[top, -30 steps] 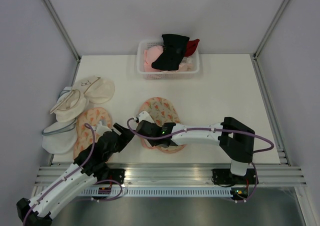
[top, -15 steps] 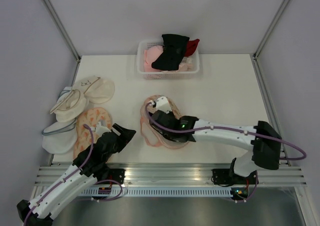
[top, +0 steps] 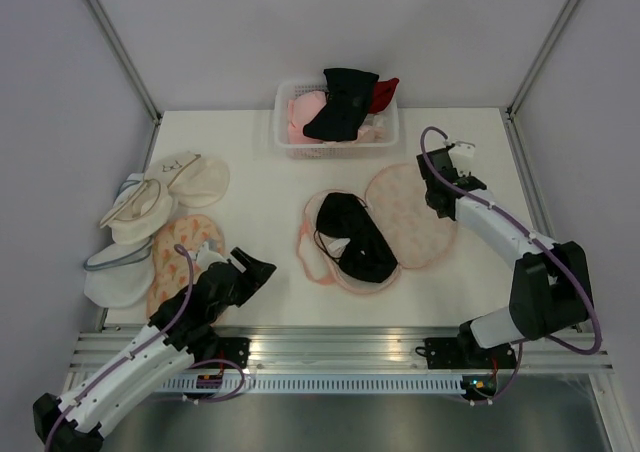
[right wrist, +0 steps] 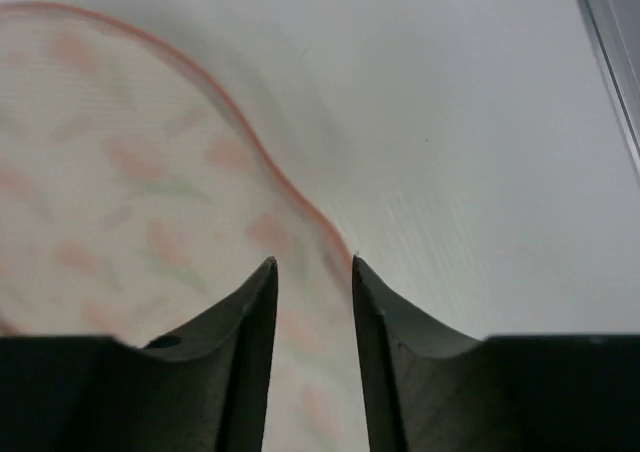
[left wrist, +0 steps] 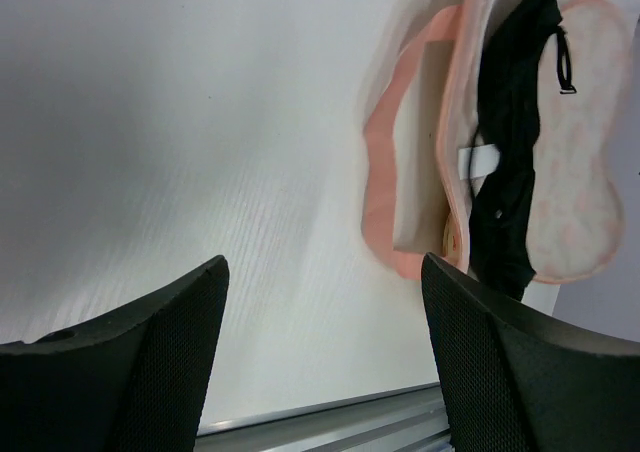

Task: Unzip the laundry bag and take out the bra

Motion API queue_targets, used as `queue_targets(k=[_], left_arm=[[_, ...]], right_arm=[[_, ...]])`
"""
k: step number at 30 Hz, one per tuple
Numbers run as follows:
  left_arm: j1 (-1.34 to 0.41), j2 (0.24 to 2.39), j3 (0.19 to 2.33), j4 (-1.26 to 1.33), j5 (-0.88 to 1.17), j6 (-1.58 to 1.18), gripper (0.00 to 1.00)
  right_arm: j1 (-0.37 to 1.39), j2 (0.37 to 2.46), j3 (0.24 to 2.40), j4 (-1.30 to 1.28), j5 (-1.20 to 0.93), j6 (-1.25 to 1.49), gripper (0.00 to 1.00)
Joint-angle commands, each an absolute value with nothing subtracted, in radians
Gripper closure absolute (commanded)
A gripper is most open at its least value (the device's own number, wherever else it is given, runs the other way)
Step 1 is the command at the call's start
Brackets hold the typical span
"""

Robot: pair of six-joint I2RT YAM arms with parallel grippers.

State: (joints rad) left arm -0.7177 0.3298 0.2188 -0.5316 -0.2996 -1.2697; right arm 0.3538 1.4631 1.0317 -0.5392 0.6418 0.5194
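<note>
The laundry bag point(top: 415, 217) lies open mid-table, its printed top flap folded out to the right and its pink-edged base point(top: 305, 247) to the left. The black bra point(top: 355, 242) lies in the open base, a white tag showing. My right gripper point(top: 437, 204) is at the flap's far right edge; in the right wrist view its jaws point(right wrist: 312, 262) stand close together above the flap's pink-trimmed edge point(right wrist: 120, 172). My left gripper point(top: 255, 270) is open and empty left of the bag. The left wrist view point(left wrist: 325, 262) shows the bag point(left wrist: 400, 202) and bra point(left wrist: 510, 122) ahead.
A white basket point(top: 283, 137) at the back holds a black garment point(top: 340, 107) and pink and red ones. Cream domed pouches point(top: 150, 207) and an orange printed pouch point(top: 185, 247) lie at the left. An aluminium rail point(top: 330, 347) runs along the near edge.
My right gripper has swept from the bag's near left end around to the far right, and the top flap has folded open, uncovering the bra. The left arm has barely moved.
</note>
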Motion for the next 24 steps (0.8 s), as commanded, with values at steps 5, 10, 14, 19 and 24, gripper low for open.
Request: queue_targets(k=[5,10,14,19,24], left_arm=[[-0.719,0.42,0.25,-0.414,-0.212,-1.17,0.18],[-0.719,0.459,0.236,-0.371,-0.189,-1.17,0.18],[-0.719,0.479,0.236,-0.348,-0.178,-1.166,0.18],[-0.719,0.488,0.236,-0.347,-0.17,-1.161,0.19],[-0.719,0.48,0.23,-0.348,-0.176,-1.164,0.19]], right_arm=[[0.449,1.26,0.96,-0.359,0.346,0.37,0.45],[0.482,1.268,0.942,-0.34,0.089,0.298,0.4],[0.486,1.377,0.954,-0.321,0.005,0.291,0.38],[0.488,1.503,0.937,-0.212,-0.129,0.293,0.35],[0.494,1.565,0.942,-0.167,-0.178,0.298,0.34]])
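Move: The bra lies bunched black on the bag body, some 20 cm to the right hand's left, about 7 cm nearer the base and 9 cm below. The opened tulip-print flap spreads under that hand, its middle 7 cm left, 2 cm back and 10 cm down; the white basket stands roughly 27 cm left and 23 cm farther out. From the left hand the bra is about 22 cm to the right, 10 cm ahead and 4 cm lower. The right hand, done with folding the flap out, swings some 17 cm left towards the bra in an arc, rising over the flap and then sinking steeply to end about 5 cm lower and slightly back, while its wrist turns some 45 degrees counter-clockwise, its left side tipping up, and the fingers spread from about a third to two thirds open over the bra's middle. The wide-open left hand eases 2 to 3 cm to its right towards the bag, turning slightly clockwise, and touches nothing. ##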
